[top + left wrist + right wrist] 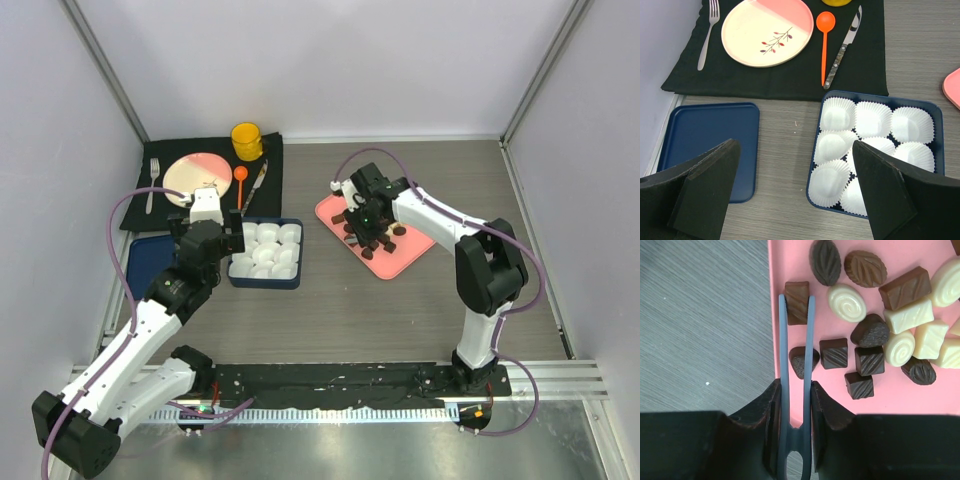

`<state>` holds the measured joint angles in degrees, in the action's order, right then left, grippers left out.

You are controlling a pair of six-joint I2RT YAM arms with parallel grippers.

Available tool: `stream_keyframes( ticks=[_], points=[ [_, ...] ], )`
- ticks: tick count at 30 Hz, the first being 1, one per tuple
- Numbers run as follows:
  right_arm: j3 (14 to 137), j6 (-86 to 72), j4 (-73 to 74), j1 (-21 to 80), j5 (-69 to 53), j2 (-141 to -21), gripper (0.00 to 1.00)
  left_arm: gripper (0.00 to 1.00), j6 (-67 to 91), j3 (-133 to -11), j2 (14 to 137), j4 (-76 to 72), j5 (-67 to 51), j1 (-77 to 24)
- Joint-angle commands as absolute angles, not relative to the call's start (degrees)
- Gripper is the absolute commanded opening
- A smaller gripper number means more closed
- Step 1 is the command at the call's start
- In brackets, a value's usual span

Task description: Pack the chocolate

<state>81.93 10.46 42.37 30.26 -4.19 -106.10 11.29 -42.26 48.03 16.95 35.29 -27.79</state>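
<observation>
Several dark brown and cream-white pieces of chocolate point(870, 335) lie on a pink tray point(920, 395), which sits right of centre point(410, 250) in the top view. My right gripper point(796, 390) hangs over the tray's left edge, shut on blue-grey tongs point(783, 355). The tong tips flank a brown rectangular chocolate point(797, 301) on the tray. From above, that gripper point(365, 215) covers part of the chocolate point(385, 240). My left gripper point(795, 175) stands open and holds nothing, above the table between a blue lid and the box; in the top view it point(208, 235) is left of the box.
A dark blue box point(940, 120) holds several white paper cups point(837, 117); it sits mid-table point(265, 283). A flat blue lid point(705, 140) lies to its left. Behind, a black placemat point(270, 190) carries a plate point(195, 175), fork, orange spoon, knife and yellow cup point(247, 140).
</observation>
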Motion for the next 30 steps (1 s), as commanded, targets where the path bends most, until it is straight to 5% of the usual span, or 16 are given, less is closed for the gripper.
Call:
stream_keyframes(
  ticks=[1, 13, 30],
  points=[
    [86.0, 11.5, 43.2, 33.6, -1.9, -101.9, 0.11, 1.0, 10.6, -42.2, 47.6, 14.2, 35.2, -27.9],
    [94.8, 11.2, 43.8, 43.7, 4.3, -99.8, 0.09, 1.0, 11.3, -42.0, 45.0, 14.7, 37.4, -27.9],
    [103.4, 10.7, 32.9, 56.1, -9.3, -111.5, 0.09, 1.0, 14.3, -37.2, 25.5, 15.8, 44.2, -27.9]
  ],
)
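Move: The box of white paper cups, where the chocolate is bound, has its middle some 26 cm to the right hand's left, about level fore-and-aft and 6 cm below. The chocolate already between the tongs' tips lies about 4 cm ahead, 3 cm left and 7 cm below; the pink tray's middle is roughly 8 cm ahead and 5 cm right. The knife lies about 24 cm beyond the box's middle. From the left hand the box is roughly 6 cm ahead, 13 cm right and 20 cm below. The brown chocolate, kept pinched in the tongs, is lifted out of the pink tray and swept about 20 cm left to above the cup box, the right hand climbing some 11 cm, drawing back 6 and dipping slightly at the end as it turns about 25 degrees counter-clockwise. The left hand, still open and empty, clears away up, back and left, its fingers tipping up. ##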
